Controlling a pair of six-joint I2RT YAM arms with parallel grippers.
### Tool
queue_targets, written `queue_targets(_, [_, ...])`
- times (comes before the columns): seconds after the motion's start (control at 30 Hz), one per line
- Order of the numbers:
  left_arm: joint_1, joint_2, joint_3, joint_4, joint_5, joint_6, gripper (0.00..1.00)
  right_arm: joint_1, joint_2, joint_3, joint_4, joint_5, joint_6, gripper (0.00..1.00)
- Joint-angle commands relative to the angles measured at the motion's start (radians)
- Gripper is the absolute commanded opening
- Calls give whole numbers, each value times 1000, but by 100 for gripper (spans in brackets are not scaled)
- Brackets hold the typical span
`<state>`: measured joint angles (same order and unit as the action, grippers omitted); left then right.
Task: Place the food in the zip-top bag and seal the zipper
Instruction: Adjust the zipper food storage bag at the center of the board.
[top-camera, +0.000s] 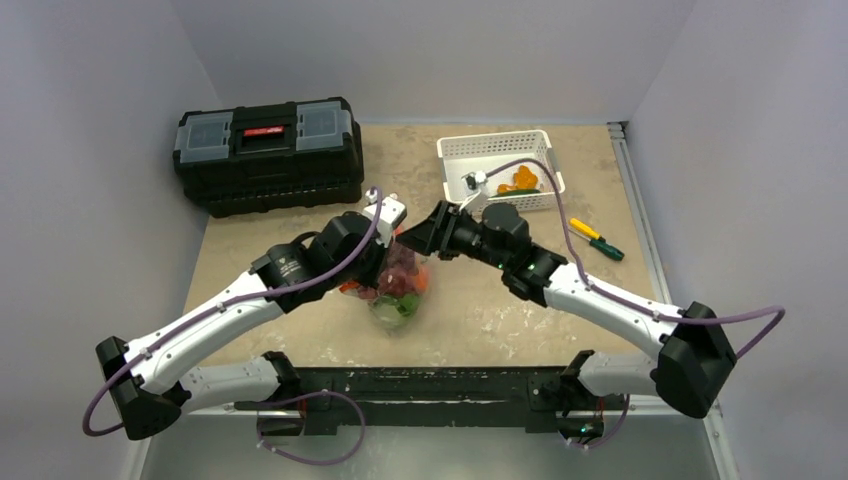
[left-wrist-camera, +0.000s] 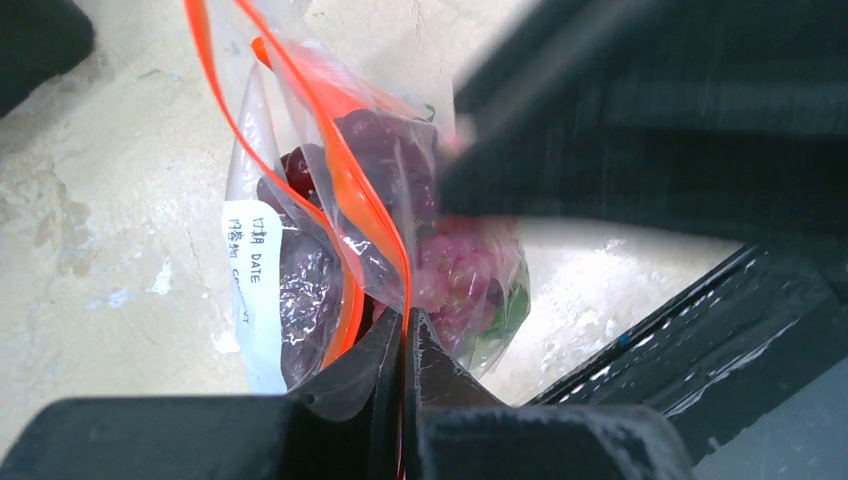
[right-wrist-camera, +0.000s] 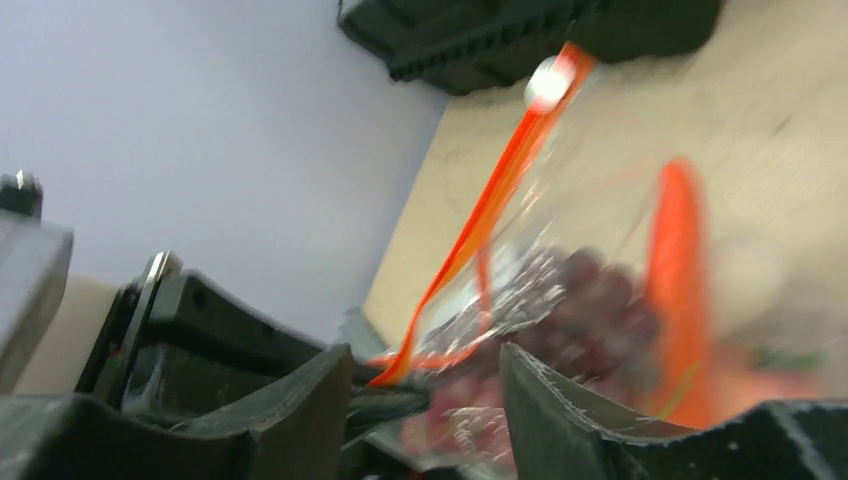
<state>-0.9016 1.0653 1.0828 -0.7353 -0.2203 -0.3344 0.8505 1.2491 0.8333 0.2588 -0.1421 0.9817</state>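
Note:
The zip-top bag (top-camera: 398, 292) stands mid-table, clear and crinkly, with a white label (left-wrist-camera: 250, 285). Food fills it: purple-red grapes (left-wrist-camera: 455, 270) and a green leafy piece (left-wrist-camera: 515, 310). My left gripper (left-wrist-camera: 405, 325) is shut on the orange-red zipper (left-wrist-camera: 345, 180), the strip pinched between its fingertips. The zipper (right-wrist-camera: 480, 220) runs up to a small white slider (right-wrist-camera: 545, 85). My right gripper (right-wrist-camera: 425, 365) is open, its fingers apart, both to one side of the bag's mouth, touching nothing. In the top view it (top-camera: 418, 238) faces the left gripper (top-camera: 392, 245) over the bag.
A black toolbox (top-camera: 268, 155) sits at the back left. A white slotted basket (top-camera: 500, 165) at the back right holds orange pieces (top-camera: 520, 180). Two screwdrivers (top-camera: 597, 240) lie to its right. A black rail (top-camera: 430, 385) runs along the near edge.

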Motion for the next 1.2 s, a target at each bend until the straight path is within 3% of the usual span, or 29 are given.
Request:
queue_targets(0.0, [1,-13,62,-28,63,172,0,-201,-53,68,-38,-246,-351,57])
queue_targets(0.13, [1,-84,49,-21,141,321,0,-333,-26,75,2,-456,-585,60])
queue_targets(0.23, [3,-136,46,-15,185,410,0,-397,40,39,156,-679,-572,65])
queue_targets(0.3, [3,-161,50,-12,214,439,0,-418,93,-1,348,-827,-524,68])
queue_targets(0.4, [2,-172,57,-17,276,455,0,-420,193,4,480,-911,-505,79])
queue_targets(0.53, [3,-157,55,-34,285,448,0,-413,338,96,593,-1018,-409,84])
queue_targets(0.73, [3,-146,36,-27,282,417,0,-366,511,254,580,-1095,-392,87])
queue_targets(0.83, [3,-135,36,-27,244,379,0,-341,553,303,569,-1041,-342,86])
queue_targets(0.9, [3,-111,51,-53,212,345,0,-336,531,300,509,-919,-301,86])
queue_targets(1.03, [3,-74,69,-96,185,233,0,-278,408,330,69,-455,-286,88])
queue_targets(1.17, [3,-72,48,-55,214,199,0,-174,319,388,-207,-162,-207,88])
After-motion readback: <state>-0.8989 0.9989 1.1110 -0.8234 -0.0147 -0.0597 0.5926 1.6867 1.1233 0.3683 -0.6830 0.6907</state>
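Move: The zipper's white slider, at the bag's free end, is about 8 cm ahead of the right hand, some 3 cm to its left and 2 cm lower. The left fingers holding the zipper's other end are roughly 6 cm back and 4 cm left of the right hand, 4 cm lower. The basket is about 16 cm ahead, 20 cm right and 20 cm below the right hand. From the left hand, the slider is some 15 cm ahead, 1 cm right and 1 cm higher. Still pinching the zipper, the left hand draws the bag back about 4 cm, lifting and then partly sinking again, and turns some 25 degrees clockwise before easing back a little. The right hand swings forward and right, clear of the bag, opens wide, then sweeps back left about 9 cm, sinking and finally reaching forward to bring its open fingers close around the slider end, not yet closing. ##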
